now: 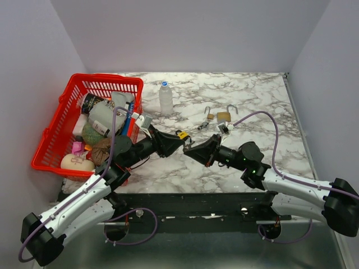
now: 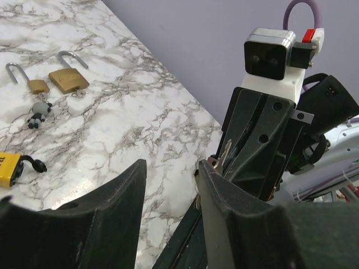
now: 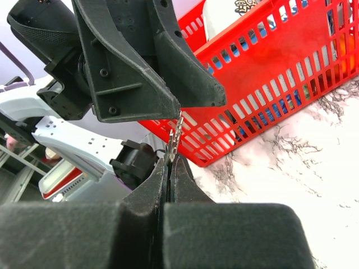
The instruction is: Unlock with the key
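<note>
My right gripper [image 3: 170,162] is shut on a thin silver key [image 3: 176,134], whose blade sticks up past the fingertips. The same key [image 2: 226,154] also shows in the left wrist view, right beside the tip of one finger [image 2: 224,207] of my left gripper. My left gripper [image 2: 171,165] is open with marble showing between its jaws. In the top view the two grippers meet tip to tip, left [image 1: 177,141] and right [image 1: 189,150]. A yellow padlock [image 1: 182,134] [image 2: 8,168] lies on the table just beside the left gripper.
Two brass padlocks, one larger [image 1: 224,116] [image 2: 68,80] and one smaller [image 1: 210,115] [image 2: 38,86], lie open at the back, with a small panda keychain [image 2: 38,112]. A red basket [image 1: 53,131] [image 3: 269,67] full of items stands on the left. A water bottle [image 1: 166,98] stands behind.
</note>
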`<control>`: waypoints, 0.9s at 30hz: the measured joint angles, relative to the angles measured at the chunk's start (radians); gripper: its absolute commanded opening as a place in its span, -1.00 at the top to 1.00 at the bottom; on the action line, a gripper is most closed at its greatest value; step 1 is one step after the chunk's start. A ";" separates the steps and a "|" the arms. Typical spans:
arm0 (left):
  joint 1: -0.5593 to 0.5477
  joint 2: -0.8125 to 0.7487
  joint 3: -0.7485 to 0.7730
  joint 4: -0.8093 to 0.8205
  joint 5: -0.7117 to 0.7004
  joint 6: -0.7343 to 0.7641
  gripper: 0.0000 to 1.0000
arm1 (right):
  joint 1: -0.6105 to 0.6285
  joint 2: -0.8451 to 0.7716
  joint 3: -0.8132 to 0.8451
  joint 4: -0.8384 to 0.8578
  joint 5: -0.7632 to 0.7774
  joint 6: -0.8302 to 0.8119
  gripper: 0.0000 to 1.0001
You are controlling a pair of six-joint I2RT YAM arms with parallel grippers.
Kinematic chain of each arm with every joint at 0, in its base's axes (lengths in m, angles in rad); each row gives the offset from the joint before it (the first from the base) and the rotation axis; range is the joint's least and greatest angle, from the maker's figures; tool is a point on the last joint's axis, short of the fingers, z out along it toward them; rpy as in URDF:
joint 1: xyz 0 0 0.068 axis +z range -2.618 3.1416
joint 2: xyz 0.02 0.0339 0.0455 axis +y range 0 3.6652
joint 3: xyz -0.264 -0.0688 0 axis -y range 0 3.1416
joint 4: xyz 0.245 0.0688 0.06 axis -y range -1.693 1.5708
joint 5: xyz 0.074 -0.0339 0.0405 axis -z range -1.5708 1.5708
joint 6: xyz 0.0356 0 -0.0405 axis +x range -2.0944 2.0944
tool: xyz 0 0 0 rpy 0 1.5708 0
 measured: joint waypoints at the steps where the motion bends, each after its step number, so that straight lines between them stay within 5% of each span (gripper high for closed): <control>1: 0.000 0.003 -0.002 0.010 0.005 -0.003 0.19 | 0.000 0.000 0.000 -0.001 0.000 0.000 0.99; 7: 0.000 0.012 -0.008 0.040 0.033 -0.026 0.58 | 0.000 0.000 0.000 -0.015 0.000 -0.005 0.99; 14: 0.000 0.012 -0.018 0.050 0.045 -0.031 0.73 | 0.000 0.002 0.000 -0.027 0.001 -0.008 0.99; 17: 0.000 0.012 -0.019 0.055 0.055 -0.035 0.99 | 0.000 0.002 0.000 -0.027 0.001 -0.008 0.99; 27: 0.001 0.015 -0.033 0.093 0.088 -0.050 1.00 | 0.000 -0.013 -0.007 -0.032 0.011 -0.006 0.99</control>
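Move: The key sticks out of the right gripper's shut fingertips, about 2 cm right of the half-open left gripper, 2 cm back and 1 cm lower; from the right hand point the key lies some 2 cm left, 1 cm ahead and 1 cm up. Down on the table, about 20 cm below the left hand, the yellow padlock lies roughly 15 cm ahead and 1 cm right, with the gray keychain some 8 cm right of the padlock and 4 cm farther out. Bring the left gripper back about 1.5 cm and right about 1 cm, in to the tip of the key, turning it some 5 degrees clockwise while its half-open fingers close all the way. With the right gripper keep the key pinched and pointing at the left fingertips, sinking only about half a centimetre. ##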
